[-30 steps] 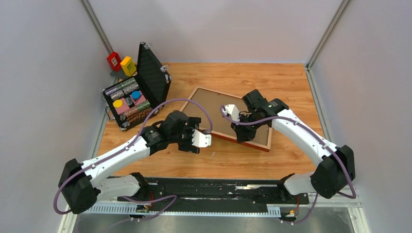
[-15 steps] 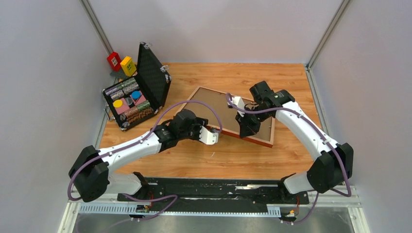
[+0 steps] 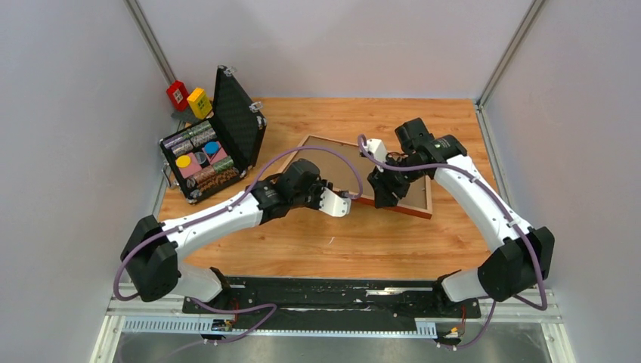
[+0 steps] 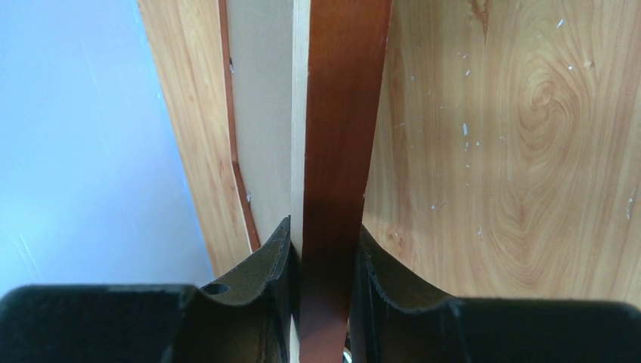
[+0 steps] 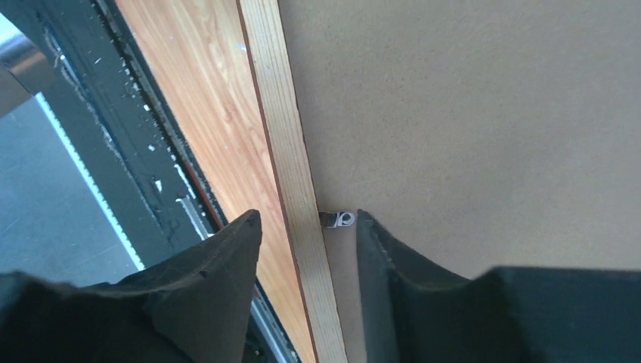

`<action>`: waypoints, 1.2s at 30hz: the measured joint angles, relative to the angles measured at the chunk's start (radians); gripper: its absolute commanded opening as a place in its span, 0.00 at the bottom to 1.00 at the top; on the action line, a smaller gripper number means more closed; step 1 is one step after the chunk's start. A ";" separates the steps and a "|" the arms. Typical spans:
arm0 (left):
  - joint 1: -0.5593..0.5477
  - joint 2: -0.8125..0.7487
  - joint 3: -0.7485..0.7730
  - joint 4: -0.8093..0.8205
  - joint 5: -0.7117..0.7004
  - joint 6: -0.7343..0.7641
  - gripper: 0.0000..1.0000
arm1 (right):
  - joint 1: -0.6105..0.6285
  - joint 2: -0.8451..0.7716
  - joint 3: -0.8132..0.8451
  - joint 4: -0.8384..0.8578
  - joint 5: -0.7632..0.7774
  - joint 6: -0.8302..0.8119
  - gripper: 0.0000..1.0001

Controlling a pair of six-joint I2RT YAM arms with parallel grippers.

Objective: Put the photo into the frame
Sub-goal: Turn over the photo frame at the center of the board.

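The frame (image 3: pixel 408 209) is held tilted, back side up, at mid-table, a plain brown backing board (image 3: pixel 336 168) filling it. My left gripper (image 3: pixel 351 197) is at its near edge. The left wrist view shows that gripper (image 4: pixel 323 257) shut on the reddish-brown rail of the frame (image 4: pixel 344 113). My right gripper (image 3: pixel 382 197) hangs over the frame's near right part. In the right wrist view it (image 5: pixel 308 227) stands open astride the pale wood rail (image 5: pixel 283 128), one finger (image 5: pixel 385 257) against the backing board (image 5: pixel 469 113) beside a small metal clip (image 5: pixel 338 219). The photo is out of view.
An open black case (image 3: pixel 208 155) with coloured pieces stands at the table's left, with a red and a yellow block (image 3: pixel 189 98) behind it. Grey walls close in left, right and back. A black mounting rail (image 3: pixel 332 291) runs along the near edge.
My left arm reached right to the frame's near edge and closed on its rail. My right gripper opened and moved back and right. The frame shifted toward the back right.
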 measured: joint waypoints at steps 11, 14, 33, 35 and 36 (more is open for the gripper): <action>-0.001 0.056 0.285 -0.320 0.028 -0.102 0.00 | 0.000 -0.203 0.041 0.109 0.138 0.093 1.00; 0.000 0.056 0.364 -0.420 0.059 -0.124 0.00 | 0.000 -0.266 0.042 0.143 0.171 0.105 1.00; 0.000 0.094 0.628 -0.747 0.108 -0.119 0.00 | 0.035 -0.297 0.219 0.092 0.054 0.046 1.00; 0.000 0.112 0.658 -0.764 0.106 -0.121 0.00 | 0.040 -0.304 0.219 0.079 0.051 0.042 1.00; 0.001 0.120 0.669 -0.769 0.107 -0.123 0.00 | 0.041 -0.307 0.219 0.077 0.052 0.043 1.00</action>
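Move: The photo frame leans with its near rail raised and already pinched by the left fingers; its middle lies about 9 cm ahead of the left hand, 4 cm right and 6 cm below. The open black case is some 28 cm left, 7 cm farther out and 13 cm lower. From the right hand the frame's middle is about 9 cm ahead, 3 cm left and 8 cm down; a metal clip sits 1 cm ahead of its fingertips, straight in line, 2 cm lower. The frame's near rail is drawn up about 10 cm and a little back by the left hand, which keeps its pinch and tips its fingers some 15 degrees farther down. Meanwhile the right hand, already loosened, opens wide and clears the rail, rising about 16 cm while its fingers swing forward some 30 degrees. ##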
